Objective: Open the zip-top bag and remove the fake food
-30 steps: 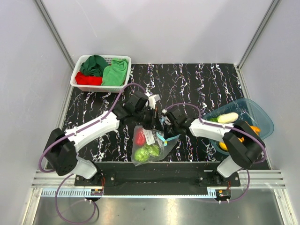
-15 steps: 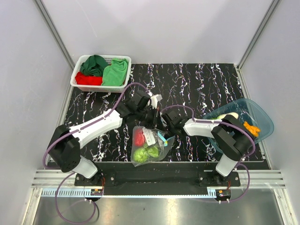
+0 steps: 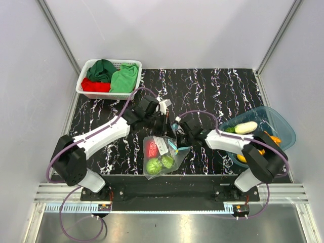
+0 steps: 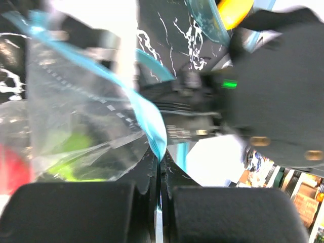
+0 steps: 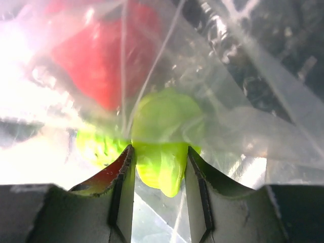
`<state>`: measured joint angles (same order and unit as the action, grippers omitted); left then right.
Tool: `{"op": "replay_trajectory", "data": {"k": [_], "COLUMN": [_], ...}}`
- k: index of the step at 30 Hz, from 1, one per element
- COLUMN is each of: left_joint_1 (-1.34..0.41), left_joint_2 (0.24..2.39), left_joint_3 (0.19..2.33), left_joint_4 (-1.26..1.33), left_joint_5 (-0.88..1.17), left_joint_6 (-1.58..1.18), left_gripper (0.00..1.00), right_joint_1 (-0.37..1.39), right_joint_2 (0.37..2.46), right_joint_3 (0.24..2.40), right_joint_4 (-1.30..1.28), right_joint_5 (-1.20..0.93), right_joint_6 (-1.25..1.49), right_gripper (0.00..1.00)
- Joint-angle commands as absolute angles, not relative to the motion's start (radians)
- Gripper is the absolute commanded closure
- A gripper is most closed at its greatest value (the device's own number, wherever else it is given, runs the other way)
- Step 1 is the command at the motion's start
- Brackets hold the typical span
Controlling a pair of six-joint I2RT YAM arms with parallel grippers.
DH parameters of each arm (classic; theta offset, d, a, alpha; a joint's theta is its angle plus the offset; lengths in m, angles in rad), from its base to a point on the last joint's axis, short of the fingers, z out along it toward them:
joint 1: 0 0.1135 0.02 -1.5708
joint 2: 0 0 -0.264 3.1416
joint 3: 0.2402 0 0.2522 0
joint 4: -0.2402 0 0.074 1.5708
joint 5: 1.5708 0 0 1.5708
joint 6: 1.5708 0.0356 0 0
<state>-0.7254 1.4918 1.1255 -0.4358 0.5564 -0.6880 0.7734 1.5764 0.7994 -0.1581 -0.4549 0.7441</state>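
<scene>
The clear zip-top bag [image 3: 171, 153] lies near the front edge of the table, with a red piece [image 3: 151, 148] and two green pieces [image 3: 159, 163] of fake food inside. My left gripper [image 3: 168, 126] is shut on the bag's light blue zip strip [image 4: 147, 114] and holds the mouth up; in the left wrist view the left gripper [image 4: 161, 159] pinches the strip. My right gripper [image 3: 178, 142] reaches into the mouth. In the right wrist view the right gripper [image 5: 159, 152] is closed on one green piece [image 5: 162, 126], which touches both fingers. The red piece [image 5: 96, 55] lies beyond it.
A translucent teal tub [image 3: 283, 126] at the right holds a white piece [image 3: 246, 127], an orange piece [image 3: 274, 138] and a yellow piece [image 3: 242, 158]. A white basket [image 3: 83, 83] with red and green cloths stands at the back left. The right arm's black body [image 4: 273, 96] is close to my left gripper.
My right gripper opened wider, pushed further into the bag and then narrowed onto one green piece. The left gripper stayed shut on the zip strip, and the bag shifted slightly.
</scene>
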Motion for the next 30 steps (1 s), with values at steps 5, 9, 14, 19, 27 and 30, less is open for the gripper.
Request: {"op": "replay_trajectory", "data": {"k": [5, 9, 14, 19, 27, 30], "left_joint_1": [-0.701, -0.692, -0.69, -0.686, -0.687, -0.686], "left_joint_2": [1.439, 1.428, 1.402, 1.347, 1.292, 1.289], "left_joint_3": [1.146, 1.14, 1.135, 1.134, 1.103, 1.114], "left_joint_4": [-0.514, -0.544, -0.597, -0.641, -0.667, -0.687], "left_joint_5": [0.534, 0.529, 0.499, 0.434, 0.399, 0.393], "left_joint_6": [-0.582, -0.528, -0.491, -0.474, -0.495, -0.482], "left_gripper": [1.0, 1.0, 1.0, 1.0, 1.0, 1.0], "right_joint_1": [0.721, 0.692, 0.664, 0.666, 0.666, 0.666], "right_joint_2": [1.324, 1.252, 1.21, 1.137, 0.99, 0.96], "right_joint_3": [0.79, 0.822, 0.88, 0.936, 1.066, 1.158], "right_joint_4": [-0.305, -0.35, -0.429, -0.5, -0.632, -0.726], "right_joint_5": [-0.352, -0.313, -0.302, -0.261, -0.232, -0.177], "right_joint_6": [0.758, 0.761, 0.736, 0.721, 0.693, 0.675], "right_gripper": [1.0, 1.0, 1.0, 1.0, 1.0, 1.0]}}
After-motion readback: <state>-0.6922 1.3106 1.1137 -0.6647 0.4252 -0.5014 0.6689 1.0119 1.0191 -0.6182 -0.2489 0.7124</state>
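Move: Inside the bag, the right hand already grips the green pepper. The blue basket lies about 38 cm to its right and some 5 cm farther out, nearly level. Still in the bag, the red food is roughly 12 cm to its left and 1 cm farther out, and the lettuce about 11 cm left and 8 cm nearer the base. From the left hand, which already pinches the bag's rim, the pepper is some 11 cm below and 4 cm nearer the base, neither left nor right. Lifting the green pepper up out of the bag's mouth, the right hand rises about 18 cm, gathering speed again near the end, and draws some 7 cm to the right while its fingers swing to point farther forward, grip unchanged. Meanwhile the left hand keeps its pinch on the rim and pulls it about 5 cm to the left, tilting slightly. ##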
